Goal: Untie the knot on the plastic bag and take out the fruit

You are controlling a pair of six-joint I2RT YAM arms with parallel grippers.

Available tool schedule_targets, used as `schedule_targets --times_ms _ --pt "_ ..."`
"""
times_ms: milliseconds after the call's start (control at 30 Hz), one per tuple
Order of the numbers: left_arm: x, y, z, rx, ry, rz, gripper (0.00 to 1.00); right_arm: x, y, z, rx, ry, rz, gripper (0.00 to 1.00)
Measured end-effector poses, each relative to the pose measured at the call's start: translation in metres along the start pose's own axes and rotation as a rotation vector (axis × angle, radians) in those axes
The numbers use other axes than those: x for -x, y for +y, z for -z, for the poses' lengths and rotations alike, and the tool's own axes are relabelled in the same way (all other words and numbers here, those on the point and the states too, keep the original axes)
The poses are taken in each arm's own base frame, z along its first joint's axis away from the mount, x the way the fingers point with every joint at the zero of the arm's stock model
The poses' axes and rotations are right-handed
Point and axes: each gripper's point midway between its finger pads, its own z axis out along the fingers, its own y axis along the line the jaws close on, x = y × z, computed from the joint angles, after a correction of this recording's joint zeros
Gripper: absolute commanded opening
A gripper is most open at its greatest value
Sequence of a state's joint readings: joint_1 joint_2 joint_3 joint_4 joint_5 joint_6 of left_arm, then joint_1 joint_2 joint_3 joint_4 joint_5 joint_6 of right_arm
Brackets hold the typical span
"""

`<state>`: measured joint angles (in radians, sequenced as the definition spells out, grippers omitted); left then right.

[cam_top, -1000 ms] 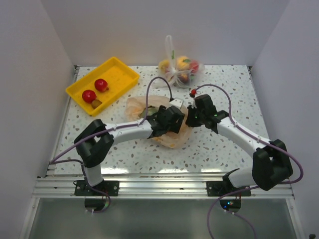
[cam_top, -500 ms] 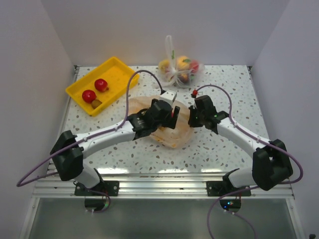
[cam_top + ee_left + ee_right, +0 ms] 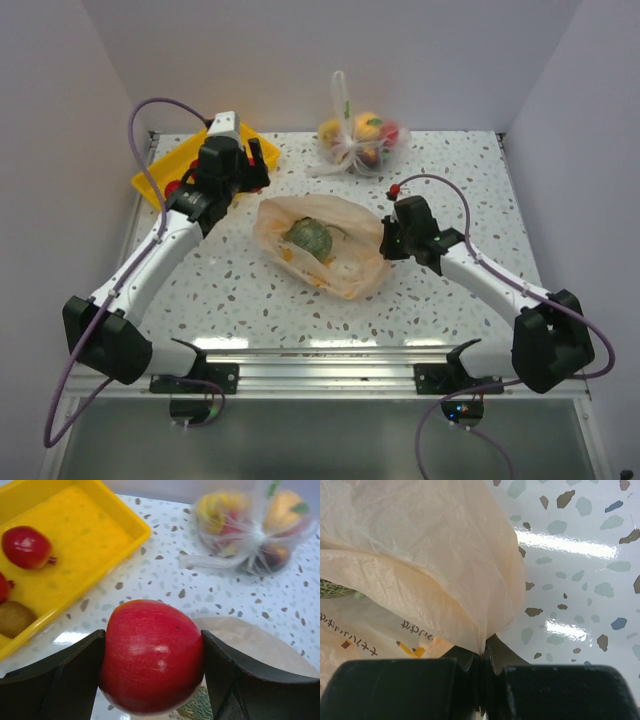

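The peach-orange plastic bag [image 3: 330, 262] lies crumpled mid-table, and a green fruit [image 3: 308, 237] shows through it. My right gripper [image 3: 386, 238] is shut on the bag's right edge, the thin film [image 3: 445, 575] pinched between its tips [image 3: 482, 652]. My left gripper [image 3: 255, 168] is over the near right corner of the yellow tray [image 3: 150, 182]. It is shut on a red fruit [image 3: 150, 670], which fills the gap between the jaws [image 3: 152, 645]. In the tray lie two red fruits [image 3: 25, 546] and a small brown one [image 3: 12, 619].
A clear bag of fruit [image 3: 362, 137] with a white knot [image 3: 255, 540] sits at the back of the table, right of the tray. White walls close in the speckled table [image 3: 450, 180] on three sides.
My left arm has come out of the bag with the red fruit and swung back-left to the tray. The right gripper has kept its hold on the bag's edge.
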<state>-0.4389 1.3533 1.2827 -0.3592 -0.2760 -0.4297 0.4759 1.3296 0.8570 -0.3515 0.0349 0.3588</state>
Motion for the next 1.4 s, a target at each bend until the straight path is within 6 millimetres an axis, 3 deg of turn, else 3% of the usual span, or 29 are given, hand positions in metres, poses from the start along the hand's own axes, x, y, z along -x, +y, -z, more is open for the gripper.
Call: schedule_targets --times_ms 200,333,500,633,700,733,833,1133,1267,1300,1400 --pt "0.0 0.096 -0.035 0.205 0.042 0.086 0.49 0.002 0.003 0.008 0.022 -0.021 -0.008 0.0" --pt "-0.026 0.158 -0.068 0.344 0.123 0.133 0.5 0.003 0.007 0.01 0.043 -0.022 -0.011 0.0" --pt "-0.061 0.2 -0.11 0.442 0.228 0.152 0.57 0.002 0.01 0.011 0.059 -0.017 -0.016 0.0" --pt "-0.068 0.222 -0.134 0.492 0.252 0.159 0.66 0.002 0.011 0.013 0.066 -0.022 -0.018 0.0" --pt "-0.066 0.228 -0.138 0.502 0.244 0.162 0.76 0.003 0.012 0.015 0.068 -0.026 -0.019 0.01" --pt "-0.064 0.231 -0.138 0.504 0.239 0.163 0.87 0.004 0.012 0.015 0.069 -0.027 -0.019 0.03" --pt "-0.056 0.232 -0.14 0.499 0.215 0.164 1.0 0.004 0.012 0.016 0.07 -0.029 -0.021 0.17" --pt "-0.05 0.221 -0.137 0.445 0.192 0.183 1.0 -0.001 0.01 0.016 0.061 -0.01 -0.017 0.21" --pt "-0.038 0.203 -0.11 0.39 0.16 0.205 1.0 -0.004 0.008 0.017 0.056 0.004 -0.006 0.39" --pt "-0.033 0.195 -0.101 0.369 0.144 0.204 1.0 -0.005 0.008 0.018 0.055 0.007 0.0 0.5" --pt "-0.015 0.159 -0.073 0.281 0.092 0.177 1.0 0.0 0.009 0.022 0.061 -0.001 0.017 0.71"
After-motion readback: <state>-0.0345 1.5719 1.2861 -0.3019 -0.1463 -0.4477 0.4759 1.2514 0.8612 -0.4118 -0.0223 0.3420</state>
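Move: The left hand already carries a pomegranate; the free spot in the yellow tray lies about 11 cm ahead, 19 cm left and 20 cm below it. One tray pomegranate sits some 7 cm beyond that spot and 3 cm left of it, another about 9 cm to its left, and the brown fruit 5 cm nearer and 4 cm left. From the right hand, the spot is roughly 20 cm ahead and 49 cm left; the melon is 3 cm ahead, 19 cm left, slightly lower. The left hand lets go of the pomegranate beside the two in the tray, after swinging some 20 cm left, sinking about 17 cm and reaching 11 cm forward with fingers tipping down; open wide, it climbs away, backing off and swinging right. The right hand, still pinching the bag's right rim, barely rises, then opens past halfway and releases it. ##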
